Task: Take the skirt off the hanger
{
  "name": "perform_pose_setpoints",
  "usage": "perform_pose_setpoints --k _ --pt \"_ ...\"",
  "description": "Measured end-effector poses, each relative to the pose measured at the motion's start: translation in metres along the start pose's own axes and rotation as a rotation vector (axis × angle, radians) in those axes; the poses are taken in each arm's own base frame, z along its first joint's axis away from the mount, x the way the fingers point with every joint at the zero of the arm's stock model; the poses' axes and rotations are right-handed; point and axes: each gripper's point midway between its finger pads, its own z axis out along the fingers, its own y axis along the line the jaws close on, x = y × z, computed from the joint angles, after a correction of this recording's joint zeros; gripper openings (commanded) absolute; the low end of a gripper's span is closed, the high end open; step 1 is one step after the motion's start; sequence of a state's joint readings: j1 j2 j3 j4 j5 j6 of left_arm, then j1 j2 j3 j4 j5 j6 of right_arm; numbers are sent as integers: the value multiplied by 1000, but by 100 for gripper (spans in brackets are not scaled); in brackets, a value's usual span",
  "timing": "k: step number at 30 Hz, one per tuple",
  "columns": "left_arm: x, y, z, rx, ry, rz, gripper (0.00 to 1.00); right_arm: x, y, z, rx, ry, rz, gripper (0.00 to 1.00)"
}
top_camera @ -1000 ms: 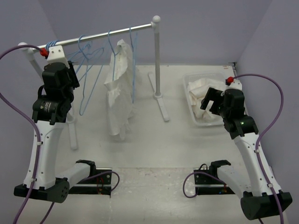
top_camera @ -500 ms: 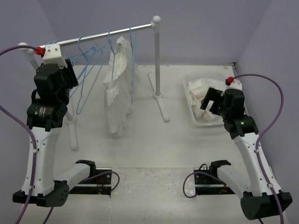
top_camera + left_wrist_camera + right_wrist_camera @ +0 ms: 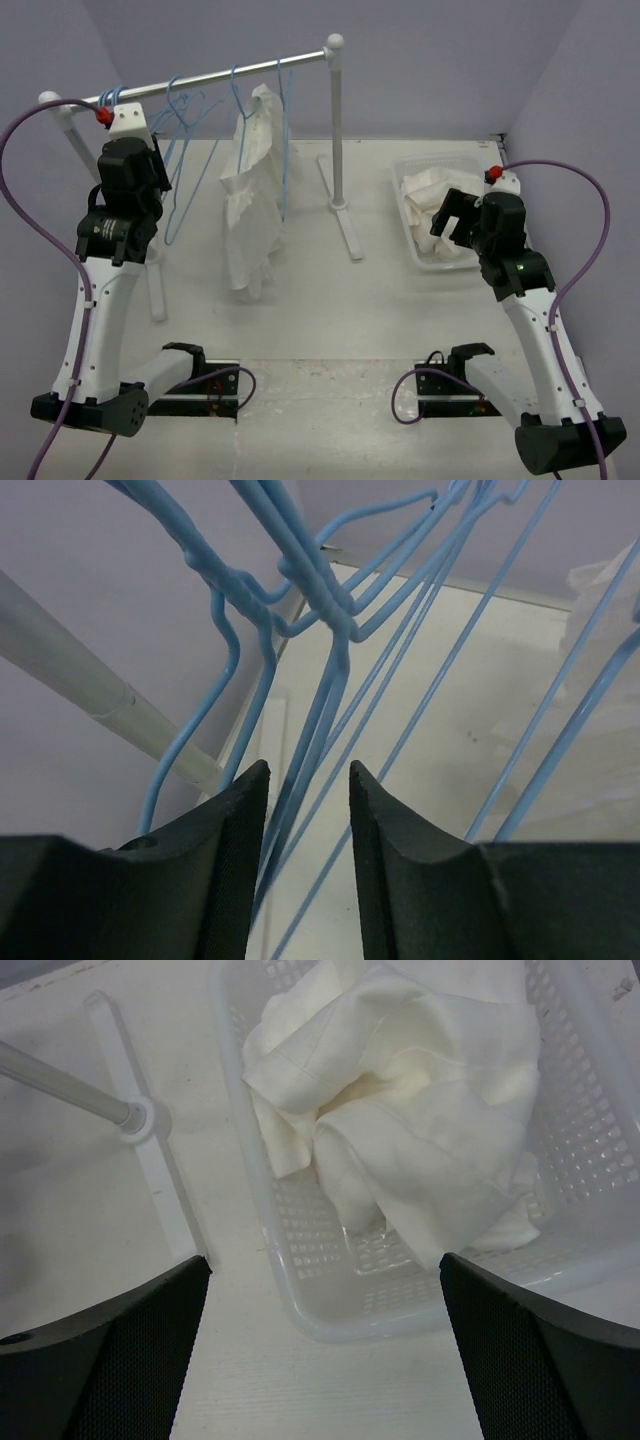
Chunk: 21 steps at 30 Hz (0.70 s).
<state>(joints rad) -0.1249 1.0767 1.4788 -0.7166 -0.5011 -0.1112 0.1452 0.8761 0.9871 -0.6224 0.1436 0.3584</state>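
The skirt (image 3: 428, 190) lies crumpled as white cloth in the clear plastic basket (image 3: 412, 166), off any hanger. My right gripper (image 3: 450, 215) hovers open just short of the basket's near rim (image 3: 350, 1325), nothing between its fingers (image 3: 325, 1260); the skirt (image 3: 420, 1110) fills the basket's middle. Several bare blue wire hangers (image 3: 185, 170) hang from the rail (image 3: 220, 75). My left gripper (image 3: 150, 160) is up among them, jaws partly apart (image 3: 308, 770). Blue hanger wires (image 3: 330, 610) run through the gap close to the left finger, not pinched.
A long, narrow white garment (image 3: 255, 190) with dangling ends hangs on a blue hanger near the rail's middle, also at the right edge of the left wrist view (image 3: 600, 590). The rack's right post (image 3: 336, 130) and foot (image 3: 345, 230) stand between it and the basket.
My left arm swung left and then back right among the hangers, which swayed with it, and its jaws narrowed slightly. The right arm has not moved.
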Motion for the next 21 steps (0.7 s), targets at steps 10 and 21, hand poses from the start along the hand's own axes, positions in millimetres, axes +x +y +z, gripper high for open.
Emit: perform_pose_setpoints --k 10,21 --pt "6 3 -6 3 0 -10 25 1 0 0 1 2 0 99" --pt "0 3 -12 18 -16 -30 0 1 0 0 2 3 -1 99"
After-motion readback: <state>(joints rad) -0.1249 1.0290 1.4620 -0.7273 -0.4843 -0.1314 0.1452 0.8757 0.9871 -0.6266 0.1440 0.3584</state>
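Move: The cluster of empty blue hangers hangs just ahead of my left hand, about 2 cm out, with wires already running down between the half-open fingers. The rack's left post stands some 6 cm to the left and 2 cm ahead; the hanging white skirt is about 13 cm to the right and 4 cm farther out. From my right hand the cluster lies roughly 44 cm left, 4 cm ahead and 15 cm higher. I close my left fingers from half open to nearly shut, pinching hanger wires that already stood between them. Meanwhile the hand dips about 1 cm, then rises a little more than it sank and draws back about 1 cm, with hardly any turn of the wrist. ##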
